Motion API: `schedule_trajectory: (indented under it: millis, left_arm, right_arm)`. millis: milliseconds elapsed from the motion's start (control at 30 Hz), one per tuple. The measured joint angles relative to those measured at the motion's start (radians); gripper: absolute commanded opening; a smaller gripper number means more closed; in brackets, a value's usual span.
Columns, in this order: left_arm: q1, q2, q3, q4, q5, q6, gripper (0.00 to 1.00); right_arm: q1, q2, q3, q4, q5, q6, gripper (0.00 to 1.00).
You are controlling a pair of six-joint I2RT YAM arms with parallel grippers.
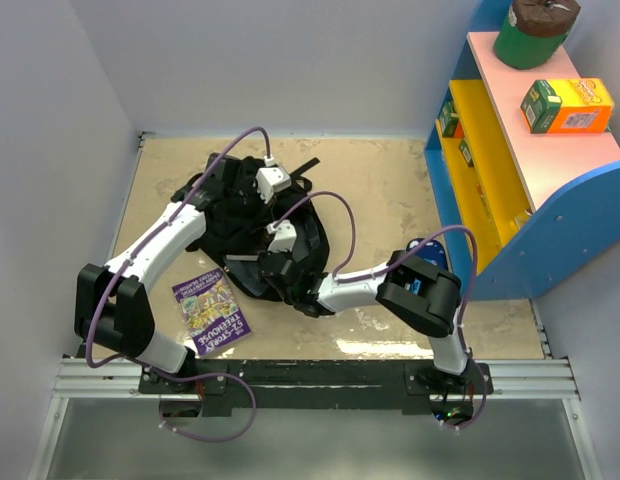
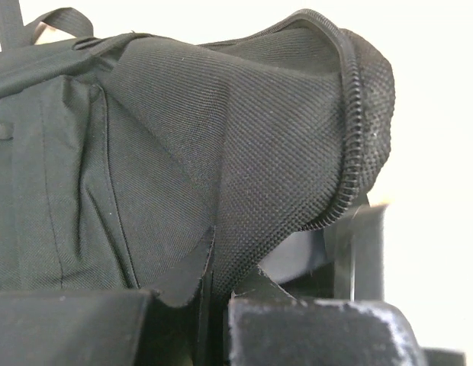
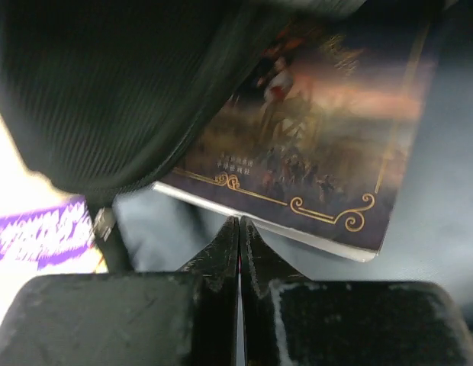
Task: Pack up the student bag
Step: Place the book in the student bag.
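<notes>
The student bag (image 1: pixel 240 225) is a black backpack lying in the middle of the table. My left gripper (image 1: pixel 278 192) is at its far side, shut on the edge of the bag's fabric flap (image 2: pixel 244 152), which it holds raised beside the zipper (image 2: pixel 351 114). My right gripper (image 1: pixel 268 258) is at the bag's near opening, shut with nothing between its fingers (image 3: pixel 239 225). Just ahead of them a dark book with gold ornament (image 3: pixel 313 152) lies on the grey inner lining (image 3: pixel 168 229), under the black flap (image 3: pixel 107 91). A purple book (image 1: pixel 212 312) lies on the table to the bag's near left.
A blue and yellow shelf (image 1: pixel 550 190) stands along the right, with a green roll (image 1: pixel 530 30) and an orange-green box (image 1: pixel 565 105) on top. A blue item (image 1: pixel 420 245) lies partly hidden behind my right arm's elbow. White walls enclose the table on the left and at the back.
</notes>
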Motion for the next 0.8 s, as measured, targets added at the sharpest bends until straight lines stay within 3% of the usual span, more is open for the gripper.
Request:
schedule_trajectory:
  millis: [167,333,367,467,500,667,700,800]
  left_arm:
    - [0.000,0.000,0.000,-0.021,0.008,0.023,0.00]
    - [0.005,0.000,0.000,-0.021,0.010,0.031,0.00]
    - [0.007,0.000,0.000,-0.019,0.009,0.032,0.00]
    - [0.011,0.009,0.006,-0.015,0.008,0.031,0.00]
    - [0.015,0.017,0.013,-0.014,0.008,0.030,0.00]
    - [0.038,0.056,0.043,-0.013,0.012,0.012,0.00]
    - [0.040,0.059,0.045,-0.013,0.013,0.010,0.00]
    - [0.046,0.060,0.048,-0.013,0.014,-0.002,0.00]
  right_arm:
    - [-0.010,0.053,0.058,0.037,0.166,-0.052,0.00]
    - [-0.041,0.079,0.085,0.058,0.205,-0.087,0.02]
    - [-0.043,0.077,0.085,0.062,0.201,-0.092,0.12]
    - [-0.043,0.053,0.064,0.059,0.156,-0.090,0.22]
    - [-0.043,0.028,0.045,0.054,0.134,-0.089,0.31]
    - [-0.003,-0.188,-0.091,0.028,0.043,-0.101,0.54]
    - [0.024,-0.227,-0.100,0.024,0.014,-0.105,0.64]
    - [0.075,-0.306,-0.127,0.024,-0.096,-0.106,0.69]
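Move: The A Tale of Two Cities book lies half in the bag, its near edge right at the right hand's closed fingertips and its middle some 8 cm ahead, about level in height. The bag flap that the left hand holds hangs about 5 cm ahead, 3 cm to the left and 5 cm above. The purple book lies some 10 cm back, 13 cm left and 7 cm lower. From the left hand, the Tale book's middle is about 2 cm ahead, 1 cm right and 9 cm below. With shut fingertips already at the book's near page edge, the right hand pushes the book about 5 cm forward and slightly right, deeper into the bag, turning some 10 degrees clockwise; it then comes free, drawing back roughly 10 cm and rising some 9 cm out of the mouth while its fingers open well over halfway and the wrist swings back counter-clockwise. The left hand keeps its pinch on the flap, easing it about 2 cm forward late on. ##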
